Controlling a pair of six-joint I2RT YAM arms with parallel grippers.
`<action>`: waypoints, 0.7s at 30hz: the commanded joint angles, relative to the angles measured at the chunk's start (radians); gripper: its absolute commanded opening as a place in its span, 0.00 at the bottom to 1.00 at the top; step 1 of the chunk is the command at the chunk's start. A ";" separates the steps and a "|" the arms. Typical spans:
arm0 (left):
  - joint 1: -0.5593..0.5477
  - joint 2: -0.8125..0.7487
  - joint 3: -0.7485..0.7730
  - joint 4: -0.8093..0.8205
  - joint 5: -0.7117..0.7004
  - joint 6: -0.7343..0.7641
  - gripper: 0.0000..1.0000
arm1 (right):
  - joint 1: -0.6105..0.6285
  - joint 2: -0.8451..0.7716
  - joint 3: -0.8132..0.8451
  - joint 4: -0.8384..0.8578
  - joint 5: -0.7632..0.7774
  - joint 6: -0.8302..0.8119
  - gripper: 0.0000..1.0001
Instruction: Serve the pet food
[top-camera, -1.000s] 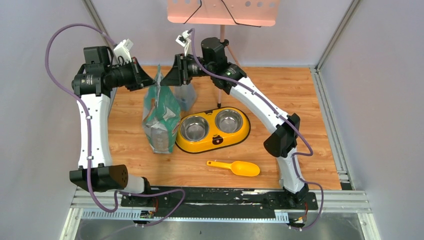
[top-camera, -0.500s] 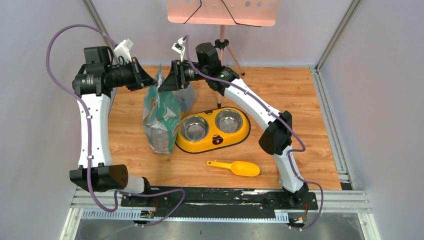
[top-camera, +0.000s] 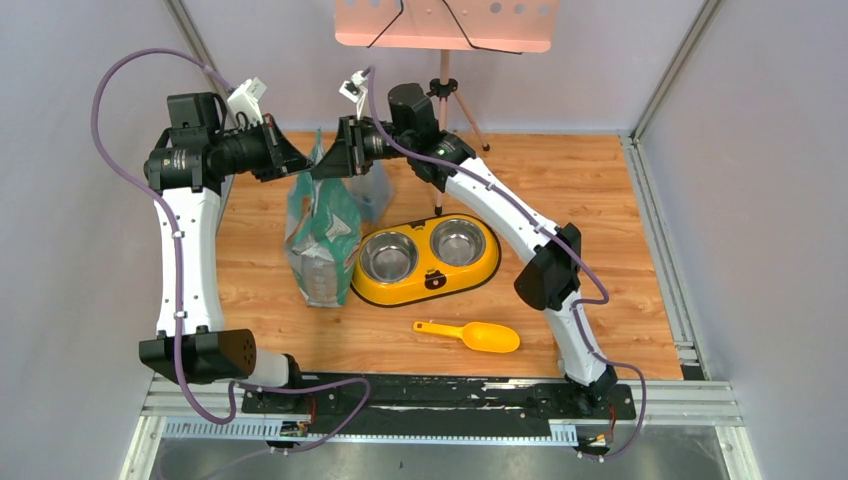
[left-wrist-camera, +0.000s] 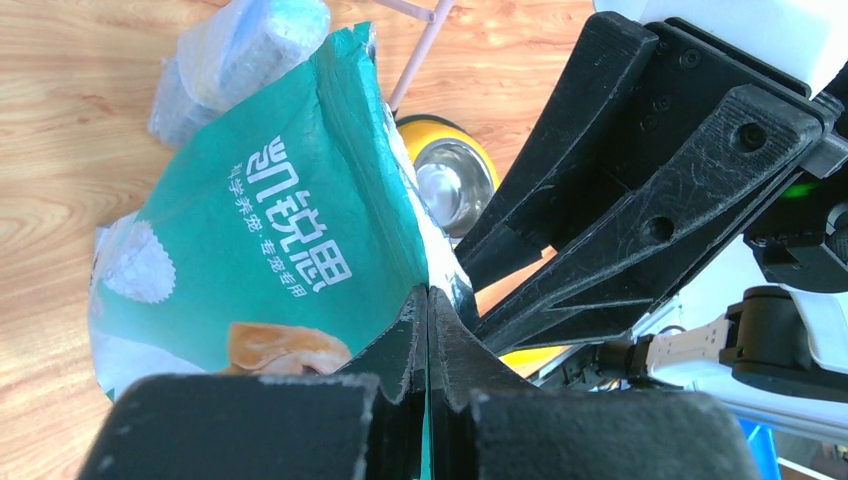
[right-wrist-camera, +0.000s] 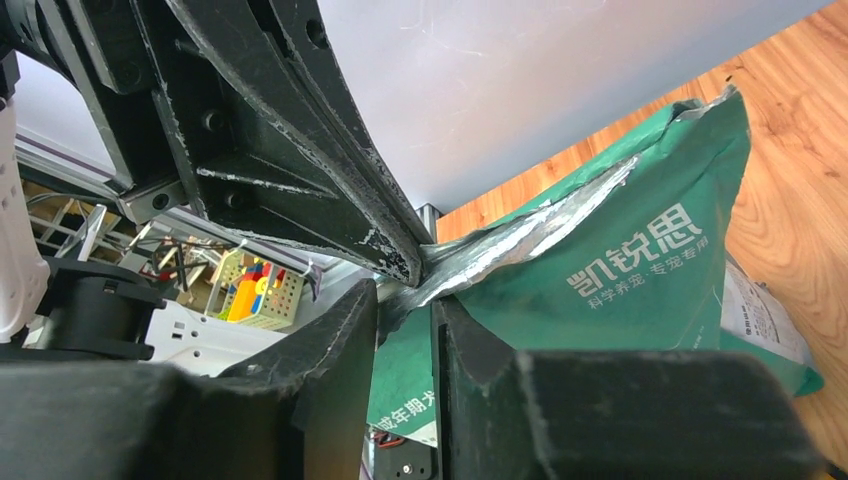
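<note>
The green-and-white pet food bag (top-camera: 322, 235) stands upright left of the yellow double bowl (top-camera: 430, 283). The kibble is hidden inside the bag. My left gripper (top-camera: 303, 165) is shut on the bag's top edge, as the left wrist view (left-wrist-camera: 428, 300) shows, with the bag (left-wrist-camera: 270, 230) hanging below it. My right gripper (top-camera: 322, 168) faces it from the right. Its jaws (right-wrist-camera: 405, 300) stand a little apart around the crumpled foil lip of the bag (right-wrist-camera: 620, 270), close against the left fingers (right-wrist-camera: 300, 150). Both steel bowls look empty.
An orange-yellow scoop (top-camera: 470, 335) lies on the wood in front of the bowl. A clear plastic bag (top-camera: 376, 195) sits behind the food bag. A tripod (top-camera: 443, 100) with a pink board stands at the back. Grey walls close in on both sides.
My right gripper has moved slightly left at the bag's top edge, right against the left gripper. The left arm and bag have stayed put.
</note>
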 joint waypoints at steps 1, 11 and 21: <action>-0.003 -0.028 -0.002 -0.010 0.038 -0.011 0.00 | 0.014 -0.003 0.031 0.045 0.030 0.011 0.23; -0.003 -0.009 0.073 -0.077 -0.052 0.066 0.00 | 0.013 -0.071 -0.002 -0.084 0.231 -0.089 0.00; -0.003 0.024 0.210 -0.203 -0.197 0.218 0.00 | 0.023 -0.263 -0.078 -0.234 0.675 -0.281 0.00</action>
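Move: The pet food bag's top edge runs between the right hand's part-open fingers, right at the hand point, and the left hand's shut fingertips are on the same edge. From the right hand, the bag's middle lies about 17 cm below and 4 cm back. The yellow bowl stand is some 19 cm right, 4 cm back and 33 cm down; the clear container sits roughly 8 cm right, 8 cm ahead and 29 cm down. The bag's top edge is pinched by the right hand, whose fingers close fully on it almost in place; then that hand pulls it right and forward, about 3 cm, turning some 20 degrees clockwise. Meanwhile the left hand, fingers still shut, draws off to the left about 2 cm and a little up, rolling its left side up, so its tips come off the edge. ##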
